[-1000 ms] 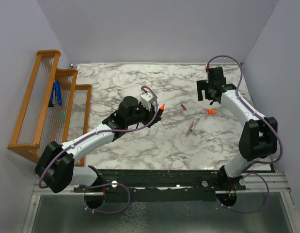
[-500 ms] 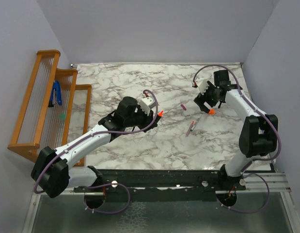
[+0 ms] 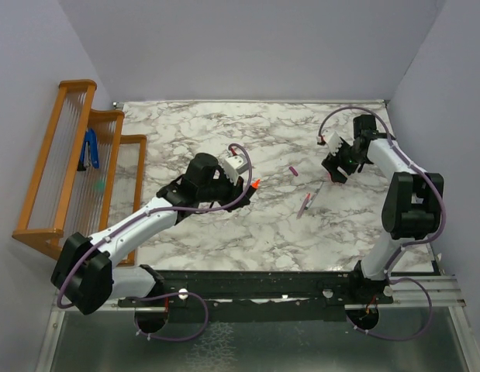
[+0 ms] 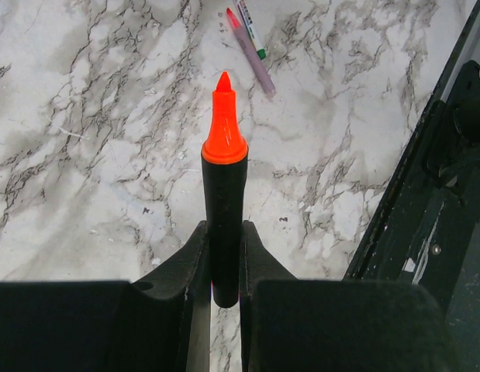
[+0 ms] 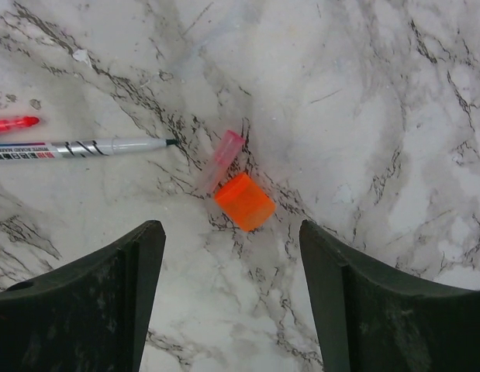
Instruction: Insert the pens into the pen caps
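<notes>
My left gripper [image 4: 224,256] is shut on the black marker [image 4: 224,194], whose orange tip points forward over the marble table [image 3: 224,132]; it hangs left of centre [image 3: 243,184]. Two thin pens [image 3: 307,201] lie side by side at centre right, seen far off in the left wrist view [image 4: 251,50]. A magenta cap [image 3: 294,171] lies near them. My right gripper [image 5: 230,229] is open, low over the table, with the stubby orange cap [image 5: 244,201] just ahead of its fingertips. A pale pink cap [image 5: 220,160] touches the orange one. A thin grey pen [image 5: 77,147] lies to the left.
A wooden rack [image 3: 77,163] stands off the table's left edge with a blue-handled tool [image 3: 91,149] in it. Walls close the back and right sides. The black mounting rail [image 3: 263,283] runs along the near edge.
My right gripper has come down and forward over the orange cap, and its jaws have narrowed a little. The left arm has barely shifted, still holding the marker.
</notes>
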You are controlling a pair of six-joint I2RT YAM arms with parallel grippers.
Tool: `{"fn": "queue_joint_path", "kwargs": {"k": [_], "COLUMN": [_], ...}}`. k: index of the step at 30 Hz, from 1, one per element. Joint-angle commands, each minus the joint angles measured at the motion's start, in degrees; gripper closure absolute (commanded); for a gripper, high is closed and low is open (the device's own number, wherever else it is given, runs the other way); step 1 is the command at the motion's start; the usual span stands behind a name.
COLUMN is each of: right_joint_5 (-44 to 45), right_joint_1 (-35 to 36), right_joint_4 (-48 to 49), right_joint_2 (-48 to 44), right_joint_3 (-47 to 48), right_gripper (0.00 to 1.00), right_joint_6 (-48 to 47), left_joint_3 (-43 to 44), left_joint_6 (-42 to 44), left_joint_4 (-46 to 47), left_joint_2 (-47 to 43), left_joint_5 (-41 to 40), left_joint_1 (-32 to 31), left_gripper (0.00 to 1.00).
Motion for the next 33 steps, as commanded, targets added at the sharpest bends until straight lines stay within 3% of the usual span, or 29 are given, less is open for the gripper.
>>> {"fn": "queue_joint_path", "kwargs": {"k": [1,4,10,18,26,33], "right_joint_5": [-1.3,-1.1,-1.6,3.2,5.0,5.9], "right_joint_1": [-1.6,-2.2,-2.1,-2.2,-2.2,-2.1], "right_joint_4": [-0.8,-1.4,-1.2,7.8,9.4,13.1], "right_joint_2": [1.0,2.4,5.4,4.4,6.0,4.9], "right_joint_3": [-0.2,0.5,-0.5,-8.3,-8.1,-8.7], "right_gripper": [0.26,0.28,0.42,0.46,0.52,0.51], "right_joint_6": [-0.3,0.7,1.0,2.5,3.4,4.8], "left_joint_3": [0.2,0.1,-0.4,-0.3,-0.3,-0.2], "left_joint_6": [1.5,1.3,1.6,1.1,1.0,0.9], "left_joint_4": [-0.5,0.0,0.5,1.1,1.1,1.2], "left_joint_2": [1.3,2.3,2.8,4.0,4.5,5.1], "left_joint_5": [3.2,4.1,4.5,5.5,5.5,5.6], "left_joint_1": [1.0,1.2,1.9,2.7,3.3,3.6], "left_gripper": [1.00,1.00,1.00,1.00,1.00,1.00]}}
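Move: Just under the open right fingers, about 6 cm down and 1 cm to the right, lies the orange pen cap. From that hand, the pink cap is level fore-and-aft, 2 cm left; the whiteboard marker is about 6 cm back and 7 cm left, and the red pen some 9 cm back and 11 cm left. The left hand already holds the black highlighter; the orange cap lies roughly 15 cm ahead of it, 33 cm right and 15 cm below. Sinking about 5 cm onto the orange cap, the right hand first slips a little to its right, then drops and eases further right, some 2 cm sideways in all. Its fingers narrow from three-quarters to about half open, ending on either side of the cap without gripping it. The left hand keeps the highlighter pinched and lowers about 2 cm. ##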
